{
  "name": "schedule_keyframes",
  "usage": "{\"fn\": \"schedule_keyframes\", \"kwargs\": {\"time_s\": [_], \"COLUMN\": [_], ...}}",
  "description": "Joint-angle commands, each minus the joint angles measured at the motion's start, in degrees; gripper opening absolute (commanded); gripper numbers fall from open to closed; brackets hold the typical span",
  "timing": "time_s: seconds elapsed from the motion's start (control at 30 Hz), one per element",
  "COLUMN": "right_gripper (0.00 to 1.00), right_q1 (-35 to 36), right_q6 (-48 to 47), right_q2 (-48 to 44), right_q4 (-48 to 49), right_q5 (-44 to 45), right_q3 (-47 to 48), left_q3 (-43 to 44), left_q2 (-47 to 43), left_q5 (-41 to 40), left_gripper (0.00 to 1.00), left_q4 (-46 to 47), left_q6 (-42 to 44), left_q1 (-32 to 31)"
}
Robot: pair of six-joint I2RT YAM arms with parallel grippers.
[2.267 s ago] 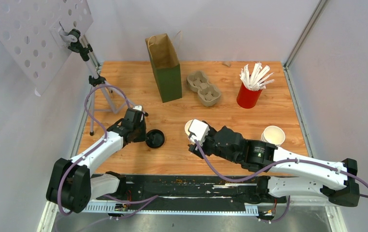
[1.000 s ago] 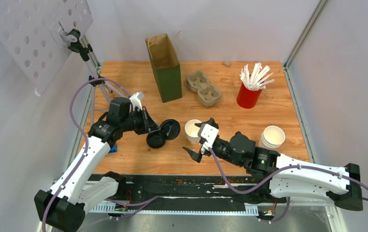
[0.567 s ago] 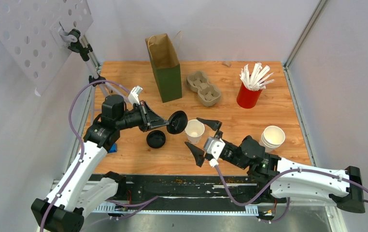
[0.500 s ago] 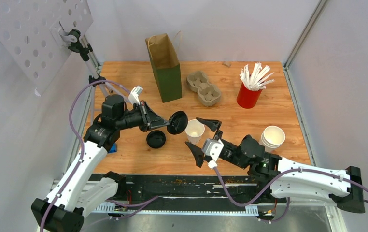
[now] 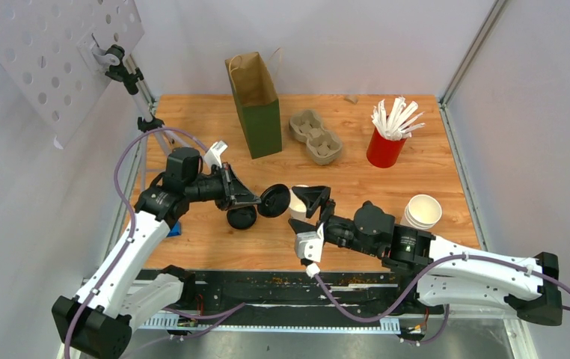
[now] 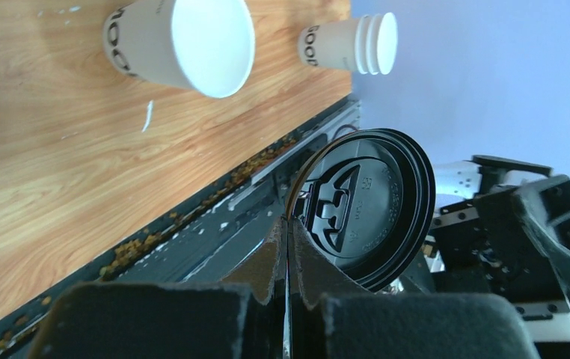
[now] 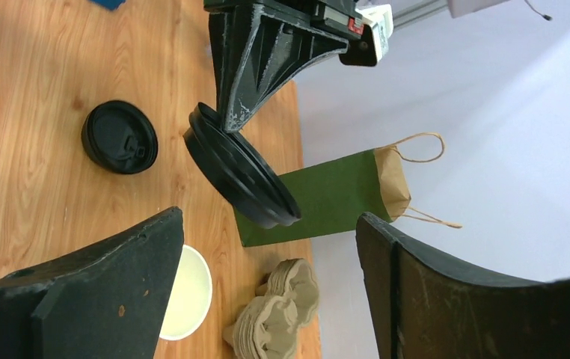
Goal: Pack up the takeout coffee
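Observation:
A white paper cup stands open and lidless mid-table, with dark print on its side in the left wrist view. My left gripper is shut on the rim of a black lid, holding it on edge in the air just left of the cup. In the left wrist view the pads pinch the lid. My right gripper is open and holds nothing. One of its fingers overlaps the cup from above. A second lid lies flat on the table.
A stack of white cups stands at the right. Along the back are a green and brown paper bag, grey pulp carriers and a red cup of white stirrers. A tripod with a perforated board is at the left.
My left gripper lifted the lid off the table and carried it right, up to the cup. My right gripper opened wide and swung back over the cup.

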Motion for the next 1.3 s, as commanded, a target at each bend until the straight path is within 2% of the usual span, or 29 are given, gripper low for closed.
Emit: {"fn": "schedule_keyframes", "kwargs": {"time_s": [0.0,0.17,0.43,0.6,0.83,0.97,1.03,1.13,1.2,1.27], "right_gripper": [0.83,0.67,0.64,0.58,0.24,0.15,0.14,0.14,0.15,0.15], "right_q1": [0.4,2.0,4.0,6.1,7.6,7.6,7.6,7.4,7.2,5.7], "right_q6": [-6.5,-9.6,-12.3,-14.0,-12.6,-4.9,1.0,11.0,17.7,25.8], "right_q2": [1.7,5.5,9.8,12.2,13.8,13.8,13.8,13.9,14.3,14.6], "right_q4": [-4.8,-7.2,-7.4,-5.2,-1.7,-0.5,0.1,0.2,-0.4,-1.8], "right_q5": [-2.8,-2.7,-1.0,2.1,4.2,4.2,4.8,5.5,6.8,7.3], "right_q3": [4.3,5.3,5.8,5.6,4.8,5.3,5.8,6.6,7.0,8.0], "left_q3": [3.1,3.3,5.5,5.8,6.5,8.1,9.7,12.8,15.2,17.5], "left_q2": [0.8,1.3,1.6,1.9,2.2,2.0,2.0,2.6,2.9,3.5], "left_q5": [-2.2,-3.3,-4.8,-5.3,-6.4,-8.0,-9.1,-10.6,-11.4,-12.5], "left_gripper": [0.00,0.00,0.00,0.00,0.00,0.01,0.08,0.34,0.44,0.51], "left_q4": [-6.4,-8.5,-12.2,-13.0,-15.3,-16.0,-15.8,-14.3,-13.2,-12.5], "left_q6": [6.5,8.4,11.1,11.5,12.7,12.3,12.3,12.0,12.3,13.3], "left_q1": [0.2,0.0,-0.7,-1.7,-2.3,-2.3,-2.3,-2.2,-2.2,-2.2]}}
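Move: My left hand already holds the black lid by its rim, the lid's middle about 4 cm to its right and 2 cm below. From my open right hand that lid is roughly 6 cm left, 3 cm ahead and 4 cm below. The paper cup stands some 9 cm ahead of my right hand, 1 cm to its right and 20 cm below; the spare lid on the table is about 9 cm ahead, 17 cm left and 24 cm below. I bring my right hand down about 7 cm and left some 5 cm, easing back slightly and tipping its fingers down about 20 degrees, then pinch the near rim of the lid and start turning the wrist back. My left hand meanwhile sinks about 3 cm, drifting back and left; once the right grips, it opens, lets go of the lid and rises away, moving slightly forward. ##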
